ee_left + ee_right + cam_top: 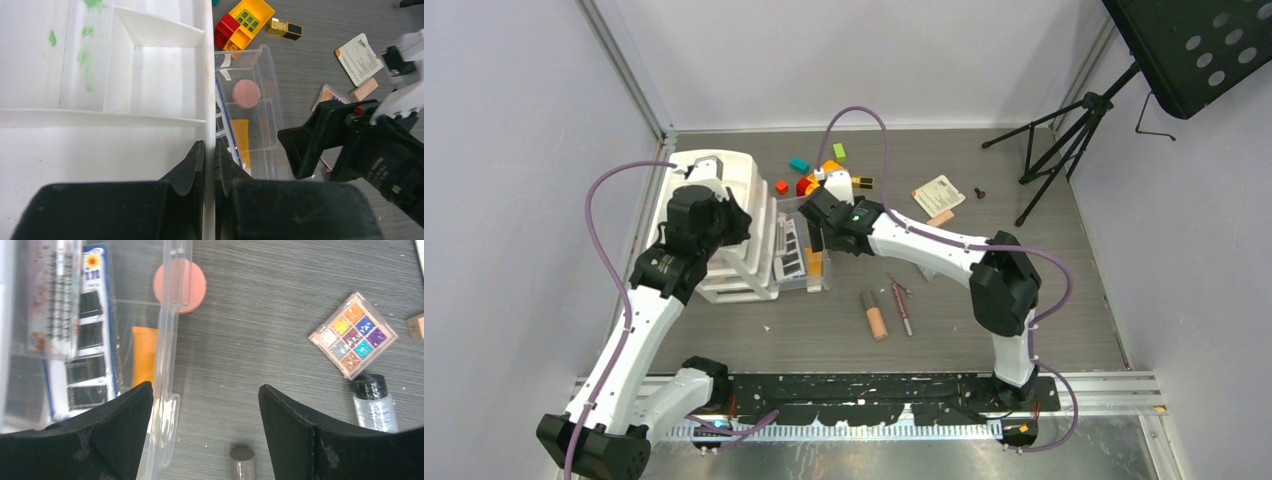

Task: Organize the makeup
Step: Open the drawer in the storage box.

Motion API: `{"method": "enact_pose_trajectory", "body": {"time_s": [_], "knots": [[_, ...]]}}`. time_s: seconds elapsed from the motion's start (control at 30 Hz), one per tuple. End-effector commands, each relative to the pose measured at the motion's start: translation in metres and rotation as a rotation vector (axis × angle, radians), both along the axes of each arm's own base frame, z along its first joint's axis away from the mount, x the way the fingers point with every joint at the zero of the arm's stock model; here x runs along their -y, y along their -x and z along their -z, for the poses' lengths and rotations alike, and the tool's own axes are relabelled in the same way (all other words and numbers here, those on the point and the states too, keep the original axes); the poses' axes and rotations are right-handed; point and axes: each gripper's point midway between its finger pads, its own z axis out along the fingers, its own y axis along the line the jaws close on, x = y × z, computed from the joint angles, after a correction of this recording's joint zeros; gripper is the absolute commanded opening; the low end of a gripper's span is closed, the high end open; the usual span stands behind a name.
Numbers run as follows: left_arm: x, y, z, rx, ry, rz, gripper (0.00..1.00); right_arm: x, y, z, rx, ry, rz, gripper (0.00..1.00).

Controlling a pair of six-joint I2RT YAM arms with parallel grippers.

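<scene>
My left gripper (210,150) is shut on the right wall of the white organizer (150,75), at the table's left (724,215). Beside it stands a clear plastic box (265,65) holding a round pink compact (246,93) and an orange tube (241,135). My right gripper (203,387) hangs open over that box's right wall (167,340), nothing between its fingers; it shows above the box in the top view (817,232). An eyeshadow palette (353,334) and a clear bottle (374,402) lie to its right. A beige tube (875,315) and a red pencil (902,305) lie nearer the arms.
A yellow-and-red toy brick (245,22) and a gold-black lipstick (283,28) lie behind the box, with small coloured blocks (799,165). A white packet (938,194) lies at the back right. A black tripod (1064,140) stands in the far right corner.
</scene>
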Motion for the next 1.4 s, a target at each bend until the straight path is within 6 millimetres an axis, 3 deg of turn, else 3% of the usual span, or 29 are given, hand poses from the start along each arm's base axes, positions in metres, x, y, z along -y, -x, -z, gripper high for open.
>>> {"method": "enact_pose_trajectory", "body": {"time_s": [0.0, 0.07, 0.13, 0.23, 0.37, 0.5, 0.63, 0.8, 1.13, 1.37], "knots": [[-0.008, -0.002, 0.0, 0.001, -0.021, -0.032, 0.0, -0.02, 0.005, -0.068, 0.089, -0.248, -0.094, 0.83], [-0.009, -0.002, 0.0, 0.002, -0.022, -0.035, 0.0, -0.013, 0.01, -0.081, 0.111, -0.277, -0.099, 0.84], [-0.01, -0.002, -0.003, 0.009, -0.024, -0.042, 0.0, 0.01, 0.014, -0.078, 0.095, -0.241, -0.07, 0.84], [-0.01, -0.001, -0.004, 0.019, -0.021, -0.043, 0.0, 0.063, 0.026, -0.055, 0.02, -0.14, 0.024, 0.84], [-0.01, -0.001, -0.005, 0.022, -0.018, -0.042, 0.0, 0.13, 0.052, -0.01, -0.091, -0.044, 0.127, 0.8], [-0.009, -0.001, -0.006, 0.025, -0.015, -0.038, 0.0, 0.162, 0.078, 0.016, -0.178, -0.016, 0.138, 0.73], [-0.007, -0.002, -0.005, 0.025, -0.011, -0.029, 0.0, 0.16, 0.094, 0.03, -0.229, -0.041, 0.07, 0.66], [-0.008, -0.001, -0.006, 0.027, -0.011, -0.03, 0.0, 0.162, 0.094, 0.042, -0.241, -0.003, 0.055, 0.56], [-0.006, -0.001, -0.005, 0.024, -0.008, -0.023, 0.0, 0.16, 0.077, 0.078, -0.26, 0.093, 0.03, 0.57], [-0.004, -0.002, -0.003, 0.017, -0.007, -0.014, 0.0, 0.15, 0.066, 0.087, -0.275, 0.112, 0.008, 0.56]]}}
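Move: The tweezers lie on the table some 8 cm back, 15 cm to the right and 13 cm below the right hand; from the left hand they are about 4 cm back, 27 cm right and 26 cm down. From the right hand, the red pencil is roughly 13 cm back and 16 cm right, the foundation bottle 13 cm back and 10 cm right, the clear bottle 5 cm back and 20 cm right. The drawer's middle is level ahead, about 4 cm left, some 10 cm down. The right hand's left finger, hooked behind the opened drawer's front wall, comes free as the hand rises about 5 cm. It then swings some 16 cm right and 9 cm back, sinking in two stages to just above the tweezers, tipping about 20 degrees steeper and narrowing its still-open fingers. The left hand keeps pinching the storage box's top rim. ##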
